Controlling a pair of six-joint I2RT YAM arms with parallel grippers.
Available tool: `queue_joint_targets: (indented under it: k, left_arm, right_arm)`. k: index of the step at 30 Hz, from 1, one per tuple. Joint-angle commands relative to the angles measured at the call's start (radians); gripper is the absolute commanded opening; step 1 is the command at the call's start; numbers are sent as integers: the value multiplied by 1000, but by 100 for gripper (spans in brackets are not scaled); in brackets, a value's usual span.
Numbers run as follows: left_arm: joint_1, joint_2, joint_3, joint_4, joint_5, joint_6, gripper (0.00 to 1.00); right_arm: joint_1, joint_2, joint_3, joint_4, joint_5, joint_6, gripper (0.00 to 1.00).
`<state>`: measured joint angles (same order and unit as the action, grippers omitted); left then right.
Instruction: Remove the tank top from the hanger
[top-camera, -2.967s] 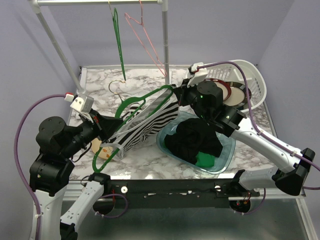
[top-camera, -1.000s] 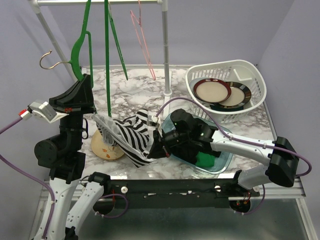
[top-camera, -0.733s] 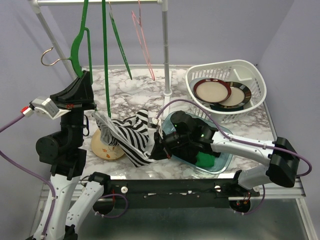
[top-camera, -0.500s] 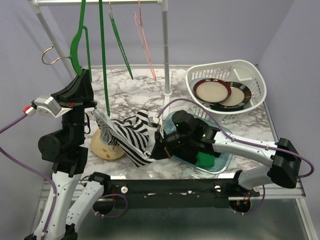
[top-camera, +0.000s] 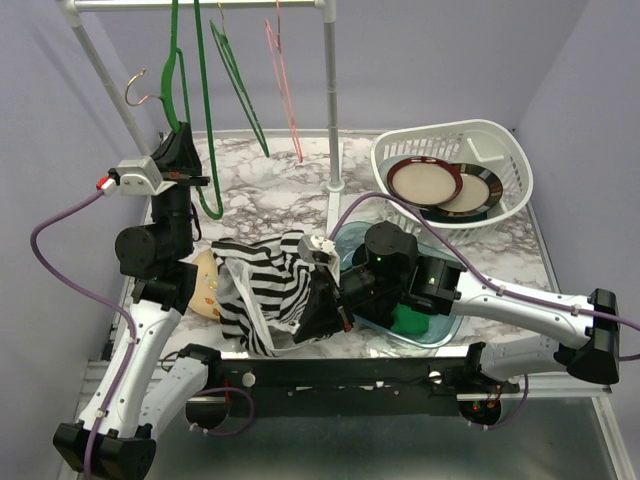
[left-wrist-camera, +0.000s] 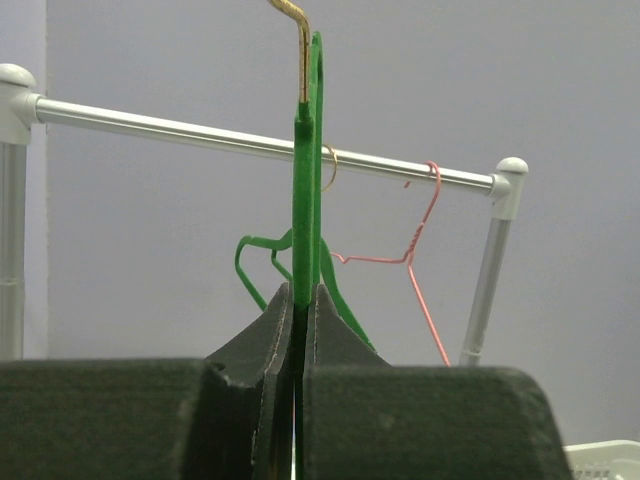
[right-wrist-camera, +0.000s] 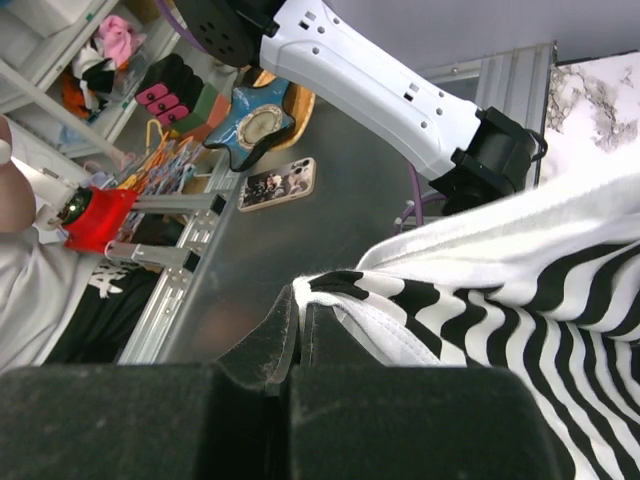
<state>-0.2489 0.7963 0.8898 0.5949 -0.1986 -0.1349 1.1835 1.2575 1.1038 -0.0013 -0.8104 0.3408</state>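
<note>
The black-and-white striped tank top (top-camera: 262, 292) hangs from my right gripper above the marble table, off the hanger. My right gripper (top-camera: 312, 322) is shut on its white-trimmed edge near the table's front edge. In the right wrist view the trim (right-wrist-camera: 345, 300) sits pinched at the gripper (right-wrist-camera: 300, 305). My left gripper (top-camera: 185, 165) is raised by the clothes rack. It is shut on the bare green hanger (top-camera: 186, 95), whose gold hook (top-camera: 139, 86) points left. In the left wrist view the hanger (left-wrist-camera: 303, 190) stands upright in the gripper (left-wrist-camera: 302, 300), in front of the rail (left-wrist-camera: 200, 132).
A second green hanger (top-camera: 232, 75) and a pink wire hanger (top-camera: 280, 75) hang from the rail. The rack post (top-camera: 329, 100) stands mid-table. A white basket (top-camera: 500, 140) with plates is back right. A clear bin (top-camera: 450, 310) holds dark clothes. A tan plate (top-camera: 203, 285) lies left.
The left gripper has lifted the green hanger out of the tank top and up toward the rail. The right gripper has pulled the tank top toward the near edge.
</note>
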Motion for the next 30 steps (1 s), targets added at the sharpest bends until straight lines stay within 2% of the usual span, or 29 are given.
queue_joint_targets:
  k: [1, 2, 3, 5, 6, 7, 10, 12, 13, 20, 24, 28, 30]
  left_arm:
    - [0, -20, 32, 13, -44, 37, 0]
    - [0, -22, 47, -22, -44, 34, 0]
    - [0, -25, 98, -134, -42, 28, 0]
    - [0, -32, 156, -264, -51, -14, 0]
    - [0, -35, 210, -388, -55, -32, 0]
    - [0, -40, 233, -453, -55, -49, 0]
    - [0, -49, 310, -685, -70, -101, 0]
    - [0, -63, 334, -821, -109, -136, 0]
    - [0, -74, 331, -846, -120, -143, 0]
    - [0, -175, 265, -908, -199, -155, 0]
    - [0, -170, 297, -957, -194, -143, 0]
    - [0, -166, 322, -1000, -193, -132, 0]
    - [0, -166, 327, -1009, -190, -131, 0]
  right_arm:
    - [8, -41, -1, 9, 20, 3, 1]
    - [10, -43, 26, -41, 51, -8, 1]
    - [10, -50, 45, -67, 94, -14, 1]
    - [10, -55, 86, -129, 271, -14, 1]
    - [8, -55, 131, -149, 333, -14, 1]
    - [8, -55, 157, -169, 455, -17, 1]
    - [8, -30, 296, -247, 588, -57, 1]
    - [8, -17, 385, -287, 620, -103, 1]
    - [8, -6, 480, -299, 652, -120, 1]
    - [7, 91, 836, -335, 833, -288, 1]
    - [7, 132, 956, -298, 948, -414, 1]
    - [4, 161, 1024, -220, 1143, -568, 1]
    - [-1, 161, 1042, -181, 1172, -640, 1]
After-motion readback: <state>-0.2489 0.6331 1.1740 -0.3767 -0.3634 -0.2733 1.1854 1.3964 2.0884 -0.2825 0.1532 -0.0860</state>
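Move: The fingers of my right hand already hold the edge of the striped tank top, whose body lies bunched some 8 cm to the left, 20 cm ahead and 20 cm below. The bin for it is about 24 cm ahead, 20 cm right and 27 cm down; the yellow plate is around 26 cm ahead and 19 cm left, at table height. From my left hand, still pinching the bare green hanger, the tank top is about 8 cm back, 8 cm right and 38 cm below. I haul the tank top up with my right hand, swinging forward first and then climbing steeply, some 30 cm up and 15 cm forward, drifting right, while the wrist turns clockwise nearly 60 degrees and tips upward, grip kept. My left hand keeps the hanger, bobs up slightly, then sinks back and left, its fingers tipping down about 30 degrees. ##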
